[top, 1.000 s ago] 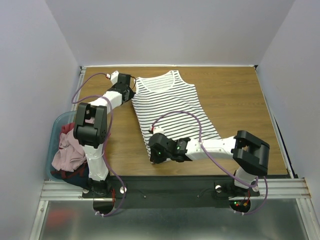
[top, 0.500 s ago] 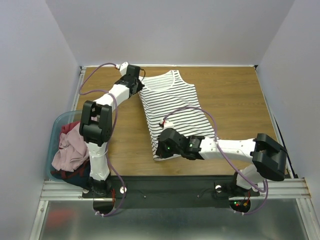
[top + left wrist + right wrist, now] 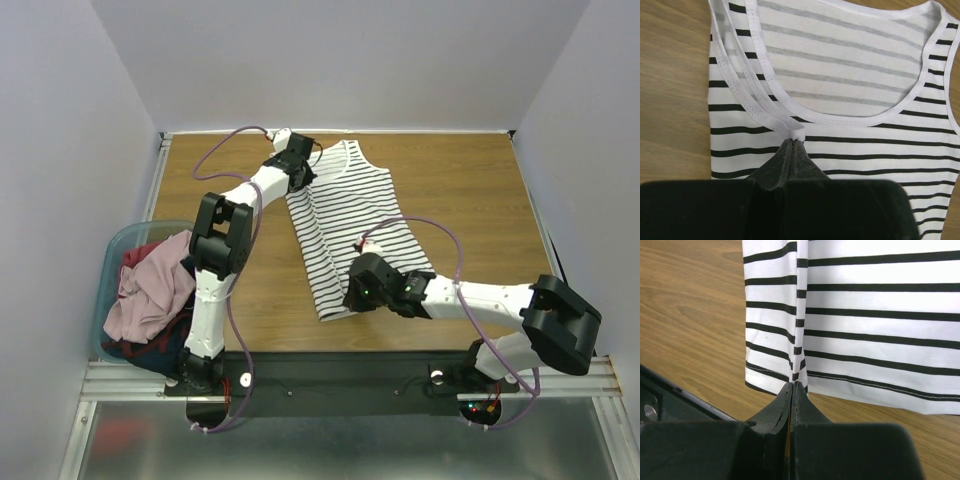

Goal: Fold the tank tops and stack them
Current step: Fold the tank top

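Observation:
A white tank top with thin black stripes [image 3: 345, 215] lies lengthwise on the wooden table [image 3: 470, 190], its left side folded in toward the middle. My left gripper [image 3: 303, 172] [image 3: 795, 141] is shut on the white shoulder strap [image 3: 765, 112] near the neckline. Down at the hem, my right gripper [image 3: 358, 297] [image 3: 793, 383] is shut on the folded bottom corner [image 3: 797, 367] of the striped top. More tank tops, a dusty pink one [image 3: 145, 290] over dark red and navy cloth, sit heaped in a tub at the left.
The translucent light-blue tub [image 3: 112, 262] stands at the table's left edge beside the left arm's base. Purple cables loop over both arms. Grey walls close in on three sides. Bare wood shows to the right of the striped top.
Both grippers have travelled rightward, dragging the striped top's left edge over itself. The top now looks narrower, with its left side folded inward.

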`<act>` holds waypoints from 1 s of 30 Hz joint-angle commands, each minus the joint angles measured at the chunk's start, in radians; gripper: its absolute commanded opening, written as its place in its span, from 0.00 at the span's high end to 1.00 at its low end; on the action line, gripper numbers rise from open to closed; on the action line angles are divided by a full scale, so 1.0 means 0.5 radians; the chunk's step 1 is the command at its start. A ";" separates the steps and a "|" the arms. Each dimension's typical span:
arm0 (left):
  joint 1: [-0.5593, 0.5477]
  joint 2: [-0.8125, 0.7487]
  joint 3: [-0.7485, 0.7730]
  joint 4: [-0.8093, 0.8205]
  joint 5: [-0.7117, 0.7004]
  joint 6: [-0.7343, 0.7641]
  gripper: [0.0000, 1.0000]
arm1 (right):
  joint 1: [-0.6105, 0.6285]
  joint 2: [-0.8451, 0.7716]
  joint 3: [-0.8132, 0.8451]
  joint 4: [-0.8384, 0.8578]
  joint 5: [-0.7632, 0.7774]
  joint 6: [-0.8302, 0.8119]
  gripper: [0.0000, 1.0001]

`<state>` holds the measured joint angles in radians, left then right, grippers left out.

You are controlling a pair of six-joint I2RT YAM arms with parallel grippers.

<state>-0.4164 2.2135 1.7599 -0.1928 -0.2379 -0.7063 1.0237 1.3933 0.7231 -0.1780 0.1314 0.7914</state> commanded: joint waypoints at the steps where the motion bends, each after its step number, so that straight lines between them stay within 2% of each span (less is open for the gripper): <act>1: -0.048 0.015 0.174 -0.016 -0.083 -0.026 1.00 | -0.035 -0.102 -0.059 0.009 0.056 0.025 1.00; 16: -0.118 0.193 0.376 -0.059 -0.064 -0.032 1.00 | -0.118 -0.145 -0.216 0.009 0.197 0.062 0.99; 18: -0.121 0.218 0.383 -0.056 -0.040 -0.017 1.00 | -0.118 -0.142 -0.222 0.009 0.210 0.065 0.97; 20: -0.127 0.224 0.380 -0.044 -0.009 -0.002 0.94 | -0.118 -0.145 -0.222 0.006 0.213 0.068 0.89; 21: -0.124 0.206 0.355 -0.032 -0.003 0.004 0.88 | -0.118 -0.154 -0.219 0.006 0.213 0.068 0.85; 22: -0.124 0.193 0.337 0.008 0.009 0.010 0.77 | -0.118 -0.182 -0.216 0.003 0.213 0.062 0.80; 23: -0.127 0.172 0.315 0.033 0.022 0.017 0.73 | -0.115 -0.203 -0.210 -0.003 0.213 0.059 0.69; 26: -0.128 0.086 0.245 0.128 0.058 0.060 0.63 | -0.118 -0.298 -0.152 -0.113 0.262 0.034 0.51; 30: -0.124 0.019 0.260 0.152 0.089 0.087 0.61 | -0.115 -0.363 -0.017 -0.310 0.442 -0.027 0.45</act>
<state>-0.4778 2.3383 1.8904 -0.1699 -0.2050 -0.6910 0.9680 1.2533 0.6292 -0.2562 0.2520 0.8066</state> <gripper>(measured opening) 0.386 0.547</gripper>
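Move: My left hand still holds the tank top's left side at the neckline, and its laying spot on the body's middle is about 5 cm to the right, level ahead, 3 cm below; the right strap is roughly 11 cm right and 10 ahead, the left fold edge 7 left and 5 back. My right hand holds the hem end: its spot is about 5 cm right, 1 ahead, 3 below; the hem's far right corner 21 right and 8 ahead, the fold's bottom corner 6 left and 4 back. Keeping both pinches, I carry the held edge some 4 to 5 cm to my right, across the tank top towards its middle, turning the right hand a little clockwise. I lower it about 2 cm onto the body, the left hand bobbing slightly before its late drop. Then I open both grippers about halfway, letting go at neckline and hem, and start to rise, the right hand more, about 2 cm. ##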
